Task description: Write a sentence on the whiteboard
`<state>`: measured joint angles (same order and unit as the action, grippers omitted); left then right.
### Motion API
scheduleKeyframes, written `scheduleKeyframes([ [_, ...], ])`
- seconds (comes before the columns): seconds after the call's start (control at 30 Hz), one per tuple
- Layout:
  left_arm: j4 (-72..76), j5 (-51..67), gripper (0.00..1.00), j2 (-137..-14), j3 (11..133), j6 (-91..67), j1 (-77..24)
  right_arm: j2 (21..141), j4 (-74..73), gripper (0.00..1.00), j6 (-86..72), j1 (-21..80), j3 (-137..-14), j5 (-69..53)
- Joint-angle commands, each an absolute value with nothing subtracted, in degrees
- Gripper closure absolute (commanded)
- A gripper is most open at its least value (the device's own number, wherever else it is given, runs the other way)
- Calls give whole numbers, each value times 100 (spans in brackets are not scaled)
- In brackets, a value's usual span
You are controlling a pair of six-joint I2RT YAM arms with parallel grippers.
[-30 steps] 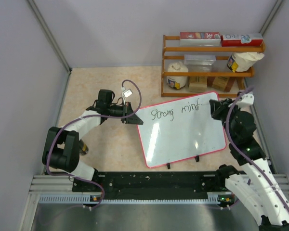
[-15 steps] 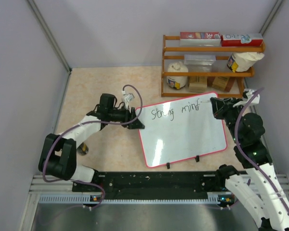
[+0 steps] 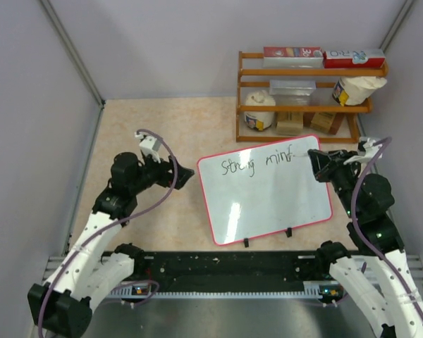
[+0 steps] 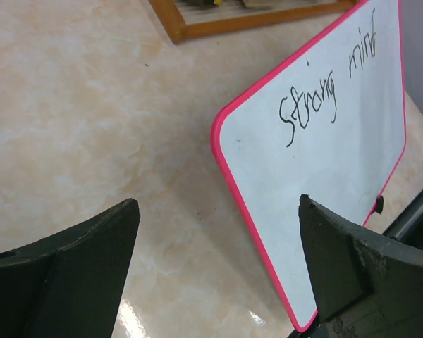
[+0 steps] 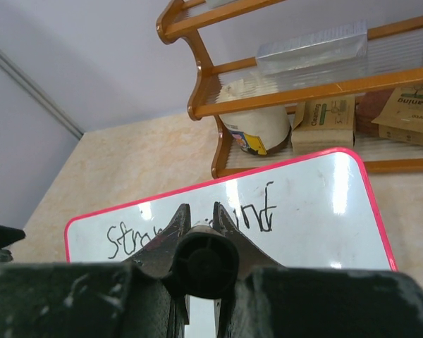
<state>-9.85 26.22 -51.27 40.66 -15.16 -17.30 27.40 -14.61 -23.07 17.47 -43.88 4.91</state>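
Observation:
The whiteboard point(image 3: 268, 197), white with a red frame, lies tilted on the table between the arms. Along its top edge the sentence point(image 3: 240, 167) reads "Strong mind" in black. My right gripper point(image 3: 316, 160) is over the board's top right corner, shut on a black pen point(image 5: 204, 264) whose round end faces the right wrist camera. The pen tip is hidden by the fingers point(image 5: 178, 222). My left gripper point(image 3: 187, 174) stands open just left of the board's left edge, touching nothing. In the left wrist view its gripper point(image 4: 217, 203) frames the board's red edge point(image 4: 254, 211) and bare table.
A wooden rack point(image 3: 310, 70) with boxes, tubs and a clear container stands right behind the board's far edge. Grey walls enclose the table on three sides. A black rail point(image 3: 225, 267) runs along the near edge, by the board's two small black feet point(image 3: 288, 232).
My left gripper has opened, moved away from the board's left edge and drawn back to the left. The right gripper with the pen has shifted slightly.

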Motion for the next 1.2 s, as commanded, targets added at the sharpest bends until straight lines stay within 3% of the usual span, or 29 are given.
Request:
scheduleKeyframes([
  [0.0, -1353, 1373, 1, -4133, 3841, -2091, -1705, 2610, -1740, 100, -2188, 1705, -4421, 80],
  [0.17, -1511, 1335, 1, -3140, 3324, -2803, -1705, 2312, -1915, 100, -2294, 1705, -4079, -360],
  [0.47, -1092, 1915, 1, -2435, 2577, -3629, -1705, 2074, -2180, 100, -2259, 1714, -3665, -554],
  [0.6, -484, 2258, 1, -2654, 2364, -3779, -1705, 2188, -2241, 100, -2241, 1705, -3744, -554],
  [1.17, -546, 2636, 3, -4314, 2953, -3006, -1705, 3234, -1160, 100, -2338, 1705, -3560, -1283],
])
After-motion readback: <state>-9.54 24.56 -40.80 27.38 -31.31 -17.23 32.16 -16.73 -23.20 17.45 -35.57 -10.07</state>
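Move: From the right hand, which holds the marker, the blank stretch of whiteboard under "mind" lies some 8 cm left, 3 cm ahead and about 17 cm below. "mind" itself is roughly 6 cm ahead, 7 cm left and 11 cm below; "strong" is about 3 cm ahead, 19 cm left and 12 cm below. From the empty, open left hand that blank stretch lies nearly level ahead, about 27 cm to the right and 5 cm lower. Still pinching the marker, its tip clear of the whiteboard, the right hand sinks about 10 cm and goes some 5 cm left, towards the blank area below "mind"; it first draws back slightly, then returns forward, tipping down and turning counter-clockwise about 15 degrees each. Beside the board's left edge, the wide-open left hand backs away, then sinks below its starting height and eases partly forward again. ##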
